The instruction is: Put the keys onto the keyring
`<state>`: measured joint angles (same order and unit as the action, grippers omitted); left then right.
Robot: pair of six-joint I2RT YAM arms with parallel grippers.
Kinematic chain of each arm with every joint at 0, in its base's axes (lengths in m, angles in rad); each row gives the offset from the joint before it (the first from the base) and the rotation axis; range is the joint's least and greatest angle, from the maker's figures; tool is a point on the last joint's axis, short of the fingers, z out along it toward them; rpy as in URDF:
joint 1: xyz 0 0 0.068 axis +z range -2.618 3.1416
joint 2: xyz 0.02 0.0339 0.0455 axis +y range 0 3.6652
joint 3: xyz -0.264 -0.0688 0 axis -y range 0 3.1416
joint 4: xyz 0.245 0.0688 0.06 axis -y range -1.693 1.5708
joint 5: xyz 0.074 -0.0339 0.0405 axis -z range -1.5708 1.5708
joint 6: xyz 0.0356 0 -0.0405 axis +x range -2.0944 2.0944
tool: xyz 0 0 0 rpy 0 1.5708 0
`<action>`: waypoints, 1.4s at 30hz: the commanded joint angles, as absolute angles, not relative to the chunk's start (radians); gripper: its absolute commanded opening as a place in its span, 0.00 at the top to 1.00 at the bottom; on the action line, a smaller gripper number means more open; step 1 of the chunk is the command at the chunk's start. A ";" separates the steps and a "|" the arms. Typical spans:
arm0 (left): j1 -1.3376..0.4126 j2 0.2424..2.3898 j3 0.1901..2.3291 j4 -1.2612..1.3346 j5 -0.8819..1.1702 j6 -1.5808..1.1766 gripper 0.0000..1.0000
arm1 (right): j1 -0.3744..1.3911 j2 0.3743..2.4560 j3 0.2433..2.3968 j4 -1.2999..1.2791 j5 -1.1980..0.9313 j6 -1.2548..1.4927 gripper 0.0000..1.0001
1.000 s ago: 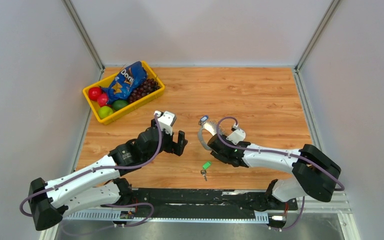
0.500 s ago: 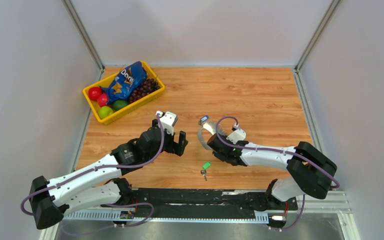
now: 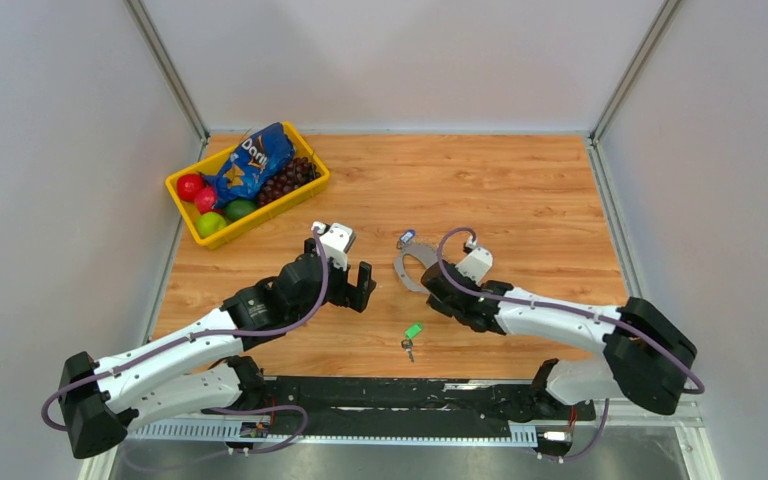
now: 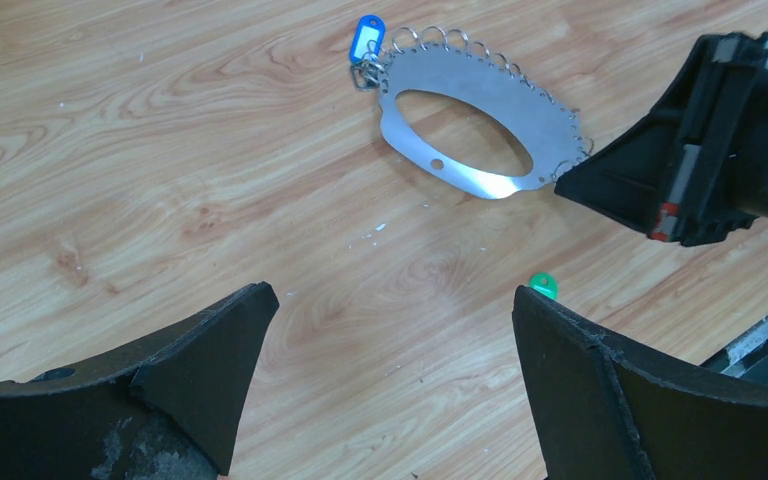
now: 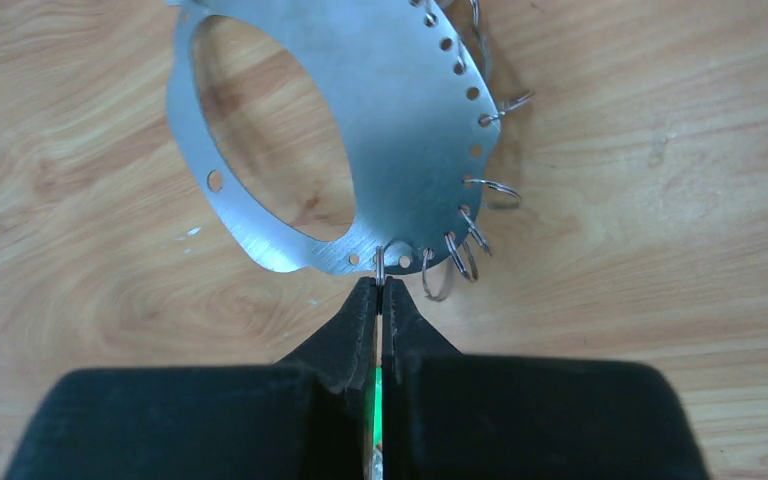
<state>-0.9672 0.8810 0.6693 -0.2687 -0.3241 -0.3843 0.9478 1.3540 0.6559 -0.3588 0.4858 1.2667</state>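
Observation:
The keyring [image 3: 406, 266] is a flat silvery oval plate with small split rings along one edge and a blue tag [image 4: 366, 36]. It lies on the wood mid-table. My right gripper [image 5: 380, 285] is shut, its tips pinching one small ring at the near rim of the keyring [image 5: 400, 120]. The keys [image 3: 410, 340], tiny and dark with a green tag [image 4: 543, 285], lie on the table near the front edge, below the right gripper [image 3: 430, 286]. My left gripper [image 4: 395, 300] hangs open over bare wood, left of the keyring [image 4: 540, 115], with nothing between its fingers.
A yellow tray [image 3: 260, 214] at the back left holds a blue chip bag [image 3: 252, 160], dark grapes and red and green fruit. Grey walls close in the table on three sides. A black rail runs along the near edge.
The right gripper's jaws have closed onto a small ring at the keyring's edge, and the keyring has shifted slightly. The left arm edged a little and stays open.

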 commanded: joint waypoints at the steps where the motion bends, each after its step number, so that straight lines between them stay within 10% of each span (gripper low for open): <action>1: -0.970 0.870 0.694 -0.256 -0.331 -0.395 0.00 | 0.945 1.231 0.690 -0.313 0.476 1.087 1.00; 42: -0.969 0.636 0.807 -0.238 0.110 -0.402 0.00 | 0.961 1.019 1.197 -0.522 -0.353 0.111 1.00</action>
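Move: The right gripper already pinches a ring at the near end of the keyring plate, barely lifted; the open left gripper is about 13 cm to its left, level fore and aft, and 14 cm higher. From the left hand, the plate's middle is some 6 cm ahead, 10 cm right and 16 cm below. The green-tagged keys lie 6 cm back and 4 cm left of the right hand; the blue tag is 12 cm ahead and 5 cm left of it. Lift the keyring plate with the right gripper some 24 cm, keeping the pinch on its ring, and draw it left and back towards the left gripper while swinging the wrist about 70 degrees counter-clockwise and tipping the fingers up. Meanwhile raise the wide-open left gripper about 11 cm and ease it back, rolling it a little right side up and turning it slightly clockwise. ##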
